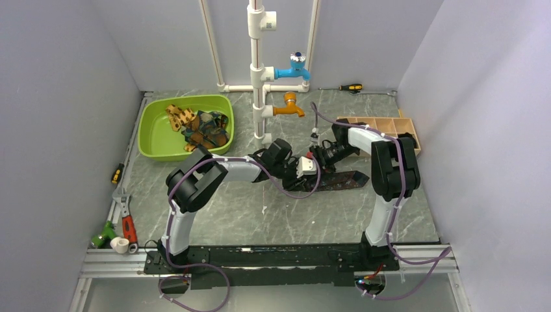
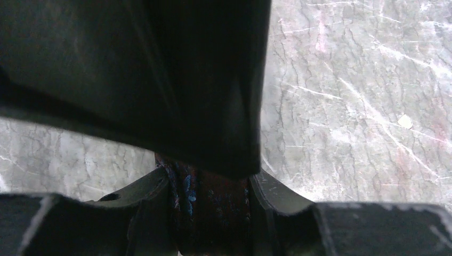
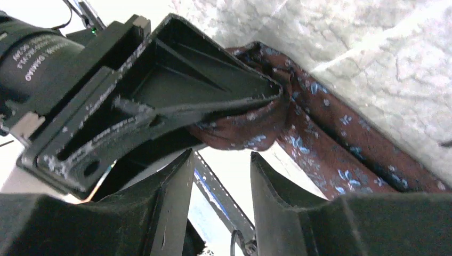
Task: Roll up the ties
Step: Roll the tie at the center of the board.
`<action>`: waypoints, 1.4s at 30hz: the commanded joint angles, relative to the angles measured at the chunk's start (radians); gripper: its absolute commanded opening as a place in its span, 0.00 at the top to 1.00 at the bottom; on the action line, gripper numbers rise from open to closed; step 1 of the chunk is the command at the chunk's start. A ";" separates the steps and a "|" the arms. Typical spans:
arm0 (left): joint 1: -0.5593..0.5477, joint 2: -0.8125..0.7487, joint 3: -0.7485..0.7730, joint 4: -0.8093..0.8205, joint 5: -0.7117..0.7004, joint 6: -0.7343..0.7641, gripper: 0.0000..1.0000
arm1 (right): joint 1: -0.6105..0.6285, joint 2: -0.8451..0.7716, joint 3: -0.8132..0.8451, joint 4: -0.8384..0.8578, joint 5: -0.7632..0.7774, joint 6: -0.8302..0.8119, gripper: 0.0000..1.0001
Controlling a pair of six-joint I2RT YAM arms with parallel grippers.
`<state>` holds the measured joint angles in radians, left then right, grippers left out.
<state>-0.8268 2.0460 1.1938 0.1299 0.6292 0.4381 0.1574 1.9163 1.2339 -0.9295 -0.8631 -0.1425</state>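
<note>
A dark brown tie (image 1: 347, 179) with small pale blue speckles lies on the marble table, running right from the two grippers. My left gripper (image 1: 304, 170) is shut on its rolled end; in the left wrist view the tie's folded fabric (image 2: 213, 197) fills the gap between the jaws of that gripper (image 2: 210, 178). My right gripper (image 1: 318, 158) faces it at close range and stands open (image 3: 221, 160) with nothing between its fingers. In the right wrist view the tie (image 3: 330, 144) bunches against the left gripper's finger (image 3: 176, 90) just above my fingertips. More ties (image 1: 201, 127) lie in the green basin.
The green basin (image 1: 153, 140) sits at the back left. A white pipe stand (image 1: 258, 78) with blue and orange taps rises at the back centre. A wooden compartment box (image 1: 377, 123) is behind the right arm. Hand tools (image 1: 127, 221) lie along the left edge, with a screwdriver (image 1: 351, 87) by the back wall.
</note>
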 commanded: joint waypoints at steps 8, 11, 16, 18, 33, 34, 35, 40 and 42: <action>-0.019 0.049 -0.058 -0.246 -0.077 -0.044 0.81 | 0.025 0.062 -0.031 0.207 -0.036 0.141 0.57; -0.019 0.048 -0.059 -0.243 -0.073 -0.041 0.81 | 0.027 0.080 -0.039 0.207 0.012 0.139 0.63; -0.019 0.047 -0.054 -0.248 -0.073 -0.038 0.74 | 0.024 0.108 -0.057 0.185 0.057 0.105 1.00; -0.014 0.038 -0.055 -0.234 -0.064 -0.046 0.63 | 0.019 0.107 -0.062 0.170 0.085 0.082 1.00; -0.007 -0.020 -0.081 0.161 0.032 -0.134 0.16 | -0.080 0.090 -0.043 0.143 0.366 -0.008 1.00; -0.008 -0.016 -0.081 0.180 0.029 -0.136 0.15 | -0.082 0.093 -0.035 0.145 0.373 -0.010 1.00; -0.008 -0.012 -0.079 0.199 0.034 -0.136 0.15 | -0.082 0.095 -0.030 0.148 0.379 -0.011 1.00; -0.010 0.019 -0.070 0.297 0.050 -0.173 0.16 | -0.083 0.097 -0.010 0.153 0.394 -0.014 1.00; -0.012 0.038 -0.052 0.319 0.045 -0.213 0.16 | -0.083 0.098 -0.012 0.157 0.406 -0.018 1.00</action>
<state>-0.8349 2.0415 1.1267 0.3580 0.6453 0.3000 0.0784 1.9820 1.2118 -0.8539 -0.6617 -0.0975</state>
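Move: The tie roll is already clamped between the left fingers, its middle about 1 cm to the right of that hand's point. From the open right gripper, the tie roll lies some 3 cm left, 3 cm below and about 1 cm ahead. The tie's loose end lies about 15 cm right of the right hand, 2 cm farther out and 6 cm down; the wooden tray is about 19 cm right and 19 cm ahead, 5 cm down. Hold the roll still with the left gripper while the right eases about 2 cm left and slightly down, and shuts its fingers on the tie beside the roll. Then spread the left fingers to let go, lifting that hand slightly and easing it right, and draw the pinched tie with the right hand some 6 cm right and 3–4 cm down towards the board, tipping its fingers about 15 degrees steeper. ##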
